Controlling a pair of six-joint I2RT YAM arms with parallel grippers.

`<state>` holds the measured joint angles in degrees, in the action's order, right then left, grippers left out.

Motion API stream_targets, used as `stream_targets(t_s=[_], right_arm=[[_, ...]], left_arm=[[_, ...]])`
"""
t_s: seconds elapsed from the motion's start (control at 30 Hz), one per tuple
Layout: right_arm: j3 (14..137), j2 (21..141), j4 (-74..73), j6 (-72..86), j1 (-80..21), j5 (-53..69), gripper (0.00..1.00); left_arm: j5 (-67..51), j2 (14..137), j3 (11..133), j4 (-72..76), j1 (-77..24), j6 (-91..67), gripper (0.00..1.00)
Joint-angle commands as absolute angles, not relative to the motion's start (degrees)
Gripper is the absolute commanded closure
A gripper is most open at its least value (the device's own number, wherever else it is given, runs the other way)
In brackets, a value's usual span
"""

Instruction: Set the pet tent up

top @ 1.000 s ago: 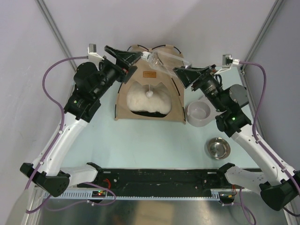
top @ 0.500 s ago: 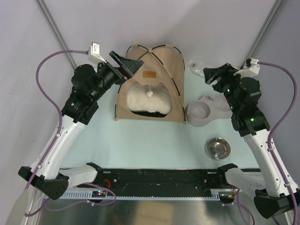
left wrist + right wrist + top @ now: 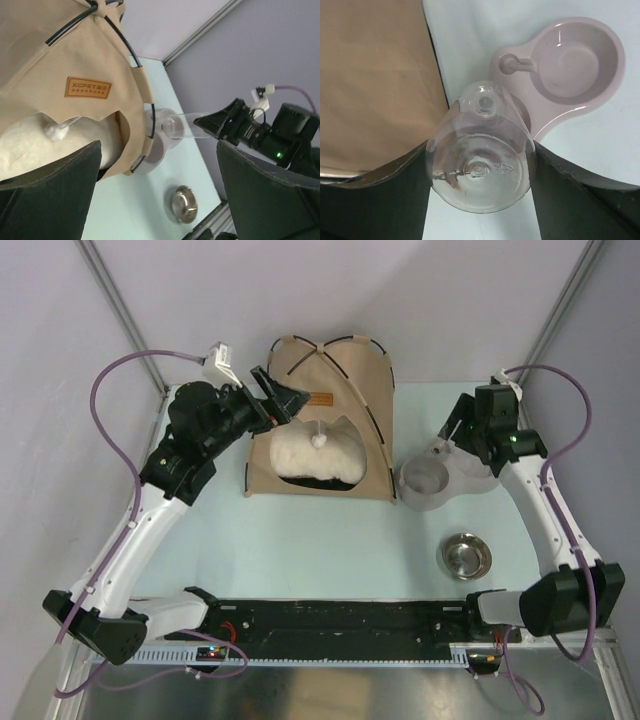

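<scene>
The pet tent (image 3: 335,380) stands upright at the back centre, tan fabric with dark crossing poles, a brown label (image 3: 88,87) and a white pompom (image 3: 319,439) hanging in its doorway. My left gripper (image 3: 280,400) hovers by the tent's upper left side, open and holding nothing; its wrist view shows the tent (image 3: 55,45) on the left, beyond its jaws (image 3: 160,200). My right gripper (image 3: 452,435) is shut on a clear plastic bottle (image 3: 480,170), held just above the lilac water feeder (image 3: 570,60) to the right of the tent (image 3: 375,75).
A fluffy white cushion (image 3: 315,455) lies inside the tent. The lilac feeder (image 3: 470,480) sits right of the tent, and a steel bowl (image 3: 465,556) lies nearer the front. A black rail (image 3: 340,618) runs along the near edge. Grey walls enclose the back and sides.
My right arm has swung the clear bottle from above the tent's top over to the right, above the feeder. My left gripper has shifted slightly toward the tent.
</scene>
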<state>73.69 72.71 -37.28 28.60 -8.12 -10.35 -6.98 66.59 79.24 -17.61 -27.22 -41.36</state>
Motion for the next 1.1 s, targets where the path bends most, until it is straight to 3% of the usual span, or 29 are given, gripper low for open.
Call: stream_targets(t_s=[0.0,0.5,1.07], right_arm=[[80.95,76.95,-40.88,24.73,-7.79,-12.97,0.69],[91.51,91.08,-43.67,20.28,-7.06,-16.22,0.72],[96.16,99.01,-45.12,18.57,-6.46,-17.0,0.71]], left_arm=[[-8.28,66.5,78.64,-19.99,-26.32,-36.83,0.0],[-4.98,64.03,75.1,-23.59,-25.14,-33.02,0.0],[-3.67,63.91,73.55,-24.25,-24.72,-32.69,0.0]])
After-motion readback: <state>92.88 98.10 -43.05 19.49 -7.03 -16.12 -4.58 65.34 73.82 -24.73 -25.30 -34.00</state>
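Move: The right hand holds the clear bottle neck-down. The bottle socket at the far side of the grey double bowl lies about 10 cm straight ahead of this hand and some 20 cm below it. From the socket, the right basin is roughly 9 cm to the right and 2 cm nearer, the left basin 3 cm to the left and 6 cm nearer. The tent's middle stands some 27 cm left of the hand and 14 cm ahead. From the empty left hand, the socket is about 15 cm ahead, 34 cm right and 36 cm down. Carry the bottle forward about 8 cm with the right gripper while lowering it some 5 cm, keeping the grip and tipping the wrist nose-down and left side down, each about 12 degrees, so the neck comes over the bowl's socket. Meanwhile let the open, empty left gripper sink about 7 cm and ease slightly left, rolling its left side up. ##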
